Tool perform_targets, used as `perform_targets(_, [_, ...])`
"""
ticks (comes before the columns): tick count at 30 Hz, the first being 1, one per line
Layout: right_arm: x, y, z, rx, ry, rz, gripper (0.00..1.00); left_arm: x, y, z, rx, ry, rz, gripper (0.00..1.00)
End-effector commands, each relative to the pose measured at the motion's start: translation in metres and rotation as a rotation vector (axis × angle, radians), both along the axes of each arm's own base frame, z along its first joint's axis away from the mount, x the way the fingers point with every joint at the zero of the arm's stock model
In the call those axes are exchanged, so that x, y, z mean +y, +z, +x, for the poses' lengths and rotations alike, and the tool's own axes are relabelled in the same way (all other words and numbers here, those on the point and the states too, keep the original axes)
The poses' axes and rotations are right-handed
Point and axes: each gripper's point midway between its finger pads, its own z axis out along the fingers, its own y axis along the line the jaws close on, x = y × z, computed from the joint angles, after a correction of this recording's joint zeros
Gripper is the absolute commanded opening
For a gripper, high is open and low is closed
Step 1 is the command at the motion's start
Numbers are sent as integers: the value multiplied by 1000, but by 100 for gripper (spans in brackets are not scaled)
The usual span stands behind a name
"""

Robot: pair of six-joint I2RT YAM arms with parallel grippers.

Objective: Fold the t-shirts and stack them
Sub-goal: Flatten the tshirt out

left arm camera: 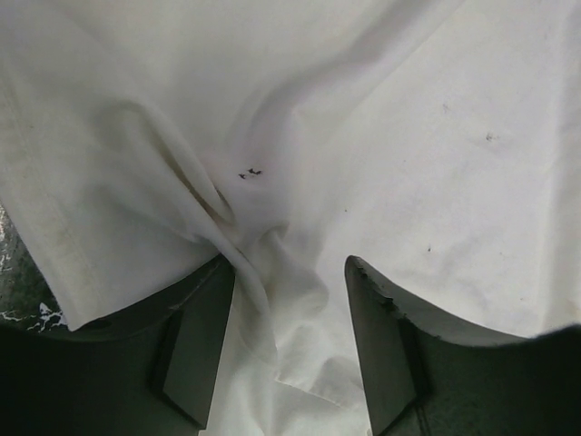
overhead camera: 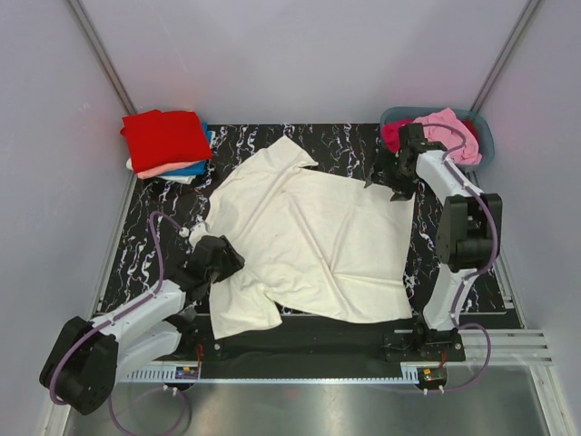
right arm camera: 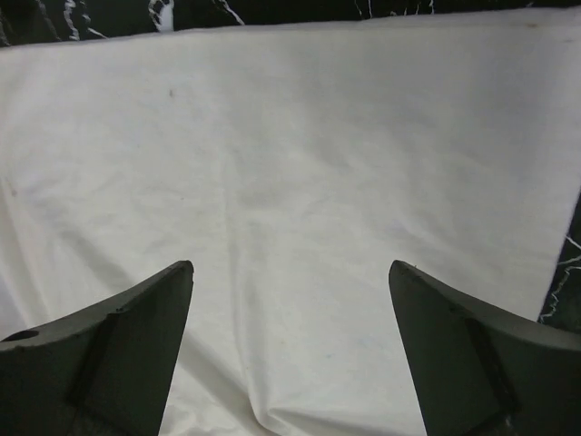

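Observation:
A large cream t-shirt (overhead camera: 309, 236) lies spread and rumpled across the dark marbled table (overhead camera: 163, 227). At the shirt's near left sleeve, my left gripper (overhead camera: 227, 259) is down on the cloth. In the left wrist view its jaws stand apart around a bunched ridge of the cream t-shirt (left arm camera: 408, 136), which touches only the left finger (left arm camera: 195, 336). My right gripper (overhead camera: 386, 177) hovers wide open over the shirt's far right corner, with flat cream t-shirt (right arm camera: 290, 136) below and nothing between its fingers. A folded pile topped by a red t-shirt (overhead camera: 166, 138) sits at the far left.
A grey-blue tub (overhead camera: 481, 136) at the far right corner holds a pink shirt (overhead camera: 449, 127) and a magenta one (overhead camera: 392, 134). Salmon and blue folded layers (overhead camera: 182, 169) show under the red shirt. Pale walls close in on both sides and at the back.

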Motion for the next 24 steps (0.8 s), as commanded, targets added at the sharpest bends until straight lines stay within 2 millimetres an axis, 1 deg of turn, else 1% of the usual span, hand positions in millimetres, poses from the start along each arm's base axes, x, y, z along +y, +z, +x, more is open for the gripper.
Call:
perform_targets(1, [18,-28,0,89,57,80,96,12,-5,-13,70,12,71,60])
perform_targets(2, [20,-26,3,81,65,64,96,8,16,-2,4,-5,62,62])
perform_targets(4, [17,-35,5,105,68,39,97,8,41,12,-59,-2,80,66])
perform_targets(5, [16,-33,10,97,67,27,97,10,54,19,-81,-15,116,70])
perform_targets(6, [14,-44,11,127,66,17,97,8,85,38,-145,3,126,73])
perform_targets(7, [12,-49,10,150,76,5,97,8,99,48,-165,6,146,75])
perform_targets(8, [11,-49,15,147,79,-7,97,7,99,59,-146,-17,197,78])
perform_targets(9, [9,-63,15,181,78,-22,98,3,131,82,-197,-5,180,80])
perform_targets(10, [7,-68,15,196,81,-34,98,2,137,94,-198,-28,202,81])
perform_targets(11, [2,-79,18,213,75,-62,98,4,122,110,-141,-28,232,82])
perform_targets(12, [-2,-84,21,219,71,-86,98,-3,125,123,-134,-53,221,84])
perform_targets(13, [-6,-88,21,238,63,-109,99,-10,121,149,-112,-76,237,84])
perform_targets(14, [-15,-97,26,250,48,-146,99,-11,122,165,-102,-85,222,85])
perform_targets(15, [-18,-100,29,256,46,-153,100,-14,117,178,-83,-95,223,84])
perform_targets(16, [-25,-97,37,247,30,-172,99,-22,113,204,-72,-115,227,84])
perform_targets(17, [-29,-107,38,265,28,-178,99,-23,109,217,-61,-123,219,83])
perform_targets(18, [-33,-109,39,276,26,-186,99,-29,104,240,-52,-134,226,83])
perform_targets(19, [-37,-104,47,256,18,-204,99,-32,98,250,-44,-144,224,83])
perform_targets(20, [-41,-110,49,268,14,-220,100,-35,93,259,-33,-157,211,82])
perform_targets(21, [-45,-111,49,277,9,-232,100,-39,91,267,-28,-167,202,82])
perform_targets(22, [-52,-107,57,259,-5,-258,100,-46,79,282,-18,-182,192,82])
perform_targets(23, [-56,-113,58,267,-9,-268,100,-54,76,288,-16,-210,163,82])
perform_targets(24, [-58,-113,63,258,-11,-279,100,-58,54,294,20,-227,158,82])
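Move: The t-shirt's far left sleeve lies about 32 cm ahead of the left hand and 13 cm to its right, nearly level in height; the folded stack stands 32 cm ahead and 20 cm left. From the right hand, the t-shirt's far edge is roughly 8 cm ahead, 3 cm right and 10 cm below; the blue basket stands 19 cm ahead, 16 cm right and 5 cm below. Left lifts off, arcs some 28 cm forward towards the far sleeve; right sinks 10 cm, then skims forward-right. ##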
